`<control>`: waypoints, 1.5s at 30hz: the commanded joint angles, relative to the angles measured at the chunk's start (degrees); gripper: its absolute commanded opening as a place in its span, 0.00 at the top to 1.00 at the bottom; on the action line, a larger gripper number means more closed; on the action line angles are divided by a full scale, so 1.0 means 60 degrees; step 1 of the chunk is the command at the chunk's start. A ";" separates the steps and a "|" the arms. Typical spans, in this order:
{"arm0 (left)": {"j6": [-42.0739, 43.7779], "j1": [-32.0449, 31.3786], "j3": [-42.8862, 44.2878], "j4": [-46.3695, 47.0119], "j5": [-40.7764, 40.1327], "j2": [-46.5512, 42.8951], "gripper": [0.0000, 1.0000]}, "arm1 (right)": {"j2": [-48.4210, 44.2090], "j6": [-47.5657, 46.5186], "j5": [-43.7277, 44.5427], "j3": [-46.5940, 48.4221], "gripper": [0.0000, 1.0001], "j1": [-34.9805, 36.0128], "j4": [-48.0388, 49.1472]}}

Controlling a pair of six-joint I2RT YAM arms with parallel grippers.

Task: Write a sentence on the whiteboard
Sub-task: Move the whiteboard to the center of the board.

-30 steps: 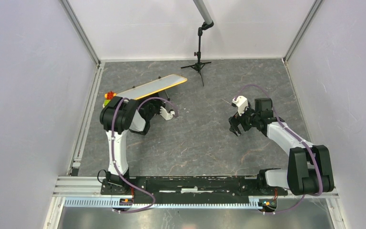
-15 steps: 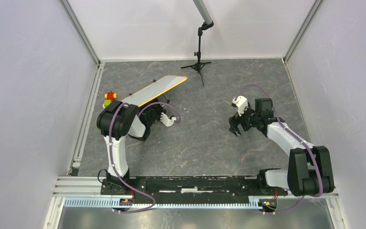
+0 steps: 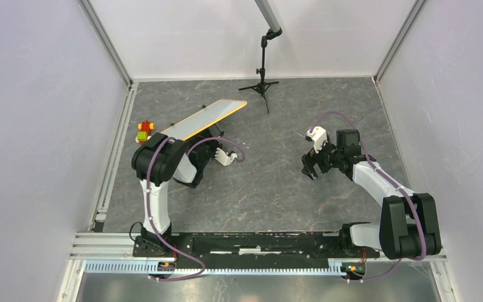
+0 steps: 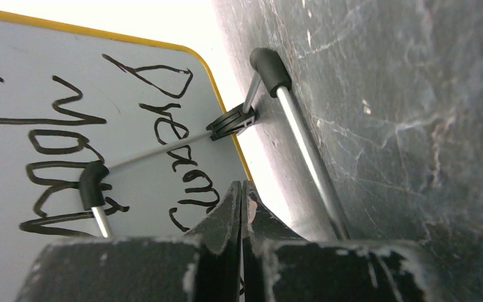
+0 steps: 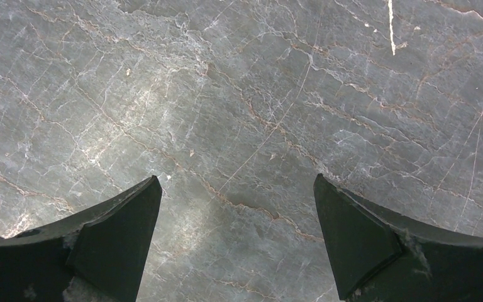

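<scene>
The whiteboard [image 3: 209,115] stands tilted at the back left of the table, showing its white face and yellow-orange rim. In the left wrist view the whiteboard [image 4: 50,69] carries the sentence [image 4: 170,129] in black script, starting "Dream". My left gripper [image 3: 210,143] is at the board's near edge. Its jaws [image 4: 244,185] are pressed together where the yellow rim runs behind them, so they are shut on each other. My right gripper [image 3: 308,168] hovers over bare table to the right. It stands wide open [image 5: 236,185] with nothing between its fingers.
A metal wire leg [image 4: 302,151] with a black rubber tip is held to the board's rim by a black clip [image 4: 231,121]. A small tripod stand [image 3: 262,85] stands at the back. Red, yellow and green blocks [image 3: 143,131] lie left of the board.
My left arm has shifted, and the board's left end has swung nearer with it, while its far right corner stayed put. The right arm has not moved.
</scene>
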 commanded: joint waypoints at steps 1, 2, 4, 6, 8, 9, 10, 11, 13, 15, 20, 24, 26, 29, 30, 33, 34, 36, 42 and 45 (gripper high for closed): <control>0.0524 -0.0316 -0.0094 0.1013 -0.0485 -0.0620 0.98 | -0.0227 -0.0073 -0.0215 0.0326 0.03 -0.0023 0.0040; 0.0433 -0.0384 -0.0141 0.0899 -0.0518 -0.0785 0.98 | -0.0226 -0.0074 -0.0222 0.0327 0.03 -0.0023 0.0021; 0.0274 -0.0549 -0.0248 0.0551 -0.0543 -0.1130 0.98 | -0.0237 -0.0074 -0.0237 0.0326 0.03 -0.0033 0.0035; 0.0044 -0.0807 -0.0405 0.0050 -0.0528 -0.1633 0.98 | -0.0241 -0.0074 -0.0244 0.0342 0.03 -0.0025 0.0028; -0.0247 -0.1183 -0.0603 -0.0793 -0.0435 -0.2399 0.98 | -0.0245 -0.0074 -0.0253 0.0341 0.03 -0.0023 0.0021; -0.0437 -0.1446 -0.0704 -0.1424 -0.0421 -0.2798 0.98 | -0.0245 -0.0074 -0.0271 0.0348 0.03 -0.0026 0.0029; -0.0648 -0.1667 -0.0788 -0.2260 -0.0359 -0.3327 0.98 | -0.0244 -0.0074 -0.0282 0.0341 0.03 -0.0023 0.0028; -0.0918 -0.1993 -0.0810 -0.3031 -0.0306 -0.3825 0.98 | -0.0245 -0.0074 -0.0295 0.0354 0.03 -0.0025 0.0012; -0.1781 -0.2713 -0.0564 -0.5168 -0.0340 -0.4963 0.97 | -0.0259 -0.0084 -0.0310 0.0355 0.03 -0.0021 0.0004; -0.2274 -0.3633 -0.0319 -0.5459 -0.1417 -0.4965 0.98 | -0.0259 -0.0088 -0.0341 0.0360 0.03 -0.0027 -0.0009; -0.3695 -0.5373 0.0879 -0.7377 -0.2895 -0.5016 0.96 | -0.0172 -0.0101 -0.0443 0.0363 0.03 -0.0023 -0.0030; -0.7479 -0.5717 0.5461 -1.4088 -0.1896 -0.4534 0.95 | -0.0079 -0.0139 -0.0471 0.0370 0.03 -0.0023 -0.0063; -0.8888 -0.5657 0.7571 -1.5970 -0.0932 -0.4186 0.92 | -0.0048 -0.0158 -0.0445 0.0371 0.03 -0.0018 -0.0084; -1.0056 -0.5487 0.9871 -1.7337 -0.0481 -0.3859 0.81 | -0.0058 -0.0176 -0.0435 0.0399 0.03 -0.0023 -0.0106; -1.0419 -0.5226 1.0781 -1.7824 -0.0340 -0.3697 0.76 | -0.0072 -0.0176 -0.0442 0.0399 0.03 -0.0023 -0.0114; -1.1559 -0.3913 1.3445 -1.9303 0.0363 -0.3031 0.67 | -0.0126 -0.0176 -0.0471 0.0399 0.03 -0.0025 -0.0124; -1.1910 -0.3259 1.4459 -1.9849 0.0646 -0.2689 0.65 | -0.0145 -0.0163 -0.0493 0.0399 0.03 -0.0023 -0.0120; -1.2416 -0.1975 1.6040 -2.0594 0.0911 -0.2083 0.62 | -0.0171 -0.0148 -0.0530 0.0413 0.03 -0.0024 -0.0118; -1.2423 0.1517 1.7349 -2.1024 0.1127 -0.0970 0.49 | -0.0244 -0.0125 -0.0587 0.0420 0.03 -0.0032 -0.0116; -1.2042 0.2861 1.7357 -2.1017 0.1355 -0.0292 0.48 | -0.0246 -0.0088 -0.0632 0.0414 0.03 -0.0023 -0.0097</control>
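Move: The left hand, shut and low on the near side under the whiteboard, has the board's middle about 3 cm ahead, 4 cm left and 5 cm above. The board's foot bar lies some 4 cm below it, about 1 cm ahead and 1 cm left. The toy car is roughly 18 cm left and 4 cm ahead, the tripod about 20 cm ahead and 15 cm right. From the right hand the whiteboard lies about 14 cm ahead and 30 cm left. Back, to the right and up, gathering speed, the left hand clears the whiteboard and its foot bar, going some 25 cm right and 13 cm back. Still climbing, it then swings forward and left high over the board, sinking slightly at the end, rolling its left side down about 60 degrees, tipping down, turning counter-clockwise and opening its fingers halfway. ##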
